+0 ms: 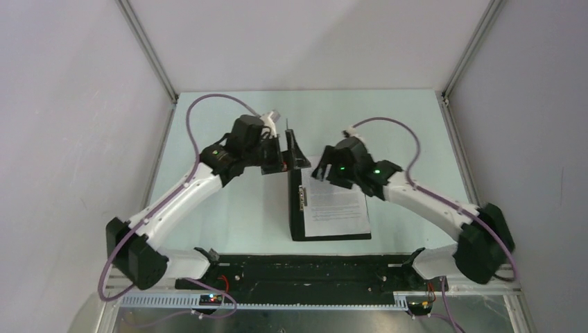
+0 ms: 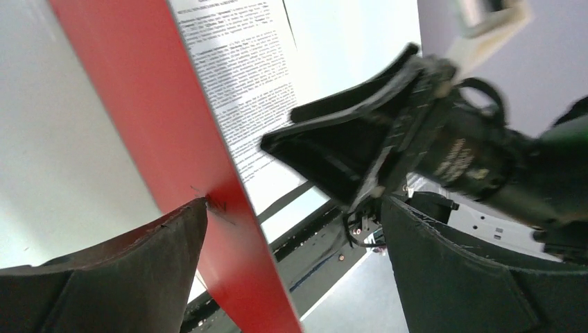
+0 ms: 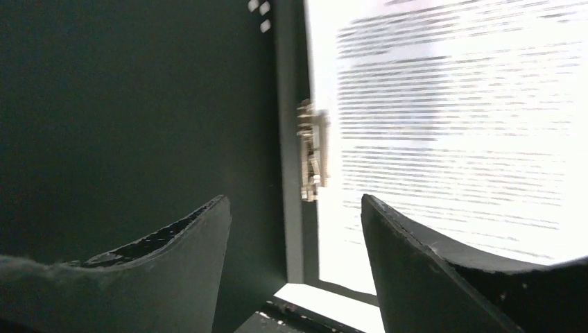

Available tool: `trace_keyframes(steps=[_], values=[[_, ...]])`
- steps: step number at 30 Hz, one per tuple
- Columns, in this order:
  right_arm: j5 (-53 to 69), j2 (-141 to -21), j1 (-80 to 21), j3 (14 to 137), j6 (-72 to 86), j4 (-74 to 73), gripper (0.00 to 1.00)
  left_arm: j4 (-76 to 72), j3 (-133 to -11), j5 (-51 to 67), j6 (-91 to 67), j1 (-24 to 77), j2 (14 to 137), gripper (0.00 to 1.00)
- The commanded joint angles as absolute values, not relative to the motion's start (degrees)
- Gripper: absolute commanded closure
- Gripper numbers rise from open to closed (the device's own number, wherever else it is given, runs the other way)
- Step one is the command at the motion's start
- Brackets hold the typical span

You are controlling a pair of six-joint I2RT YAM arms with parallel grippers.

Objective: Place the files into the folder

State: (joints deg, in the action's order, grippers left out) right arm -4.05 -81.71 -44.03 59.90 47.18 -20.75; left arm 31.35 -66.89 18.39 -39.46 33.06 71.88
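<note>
The folder [image 1: 296, 225] lies in the middle of the table with its black inside facing up. The files [image 1: 336, 205], white printed sheets, rest on its right half beside the metal clip [image 3: 312, 152]. Its red cover [image 2: 173, 139] stands upright, edge-on in the top view. My left gripper [image 1: 277, 151] is open with the cover between its fingers [image 2: 173, 236], leaning on the left one. My right gripper [image 1: 320, 170] hovers open over the far end of the files [image 3: 451, 125], close to the black inner face of the cover [image 3: 139, 104], and holds nothing.
The two grippers are close together at the folder's far end, with the raised cover between them. A black base bar [image 1: 305, 272] runs along the near edge. The enclosure walls stand at both sides and at the back.
</note>
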Motion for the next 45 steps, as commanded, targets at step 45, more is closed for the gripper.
trace_keyframes(steps=[45], values=[[-8.1, -48.5, -25.6, 50.2, 40.5, -34.3, 0.01, 25.1, -72.3, -1.2, -34.7, 38.4, 78.2, 0.0]])
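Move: The folder's cover stands almost upright beside the left hand, its middle about 4 cm to the right and roughly 9 cm below, level fore and aft. The ring clip lies 7 cm right and about 19 cm down, abreast of that hand; the paper's middle is some 17 cm right, 20 cm down, also abreast. From the right hand the cover's middle is about 7 cm left and 2 cm back, at its height. Rightward and down, the open left hand sweeps some 14 cm across and 18 cm lower, slightly forward, its finger behind the red face, swinging the cover over the paper; low over the folder it turns and rises about 14 cm, drifting back left. The right hand clears out nearly 20 cm to the right, rising 8 cm then sinking a little, turning about 20 degrees clockwise and opening fully. ##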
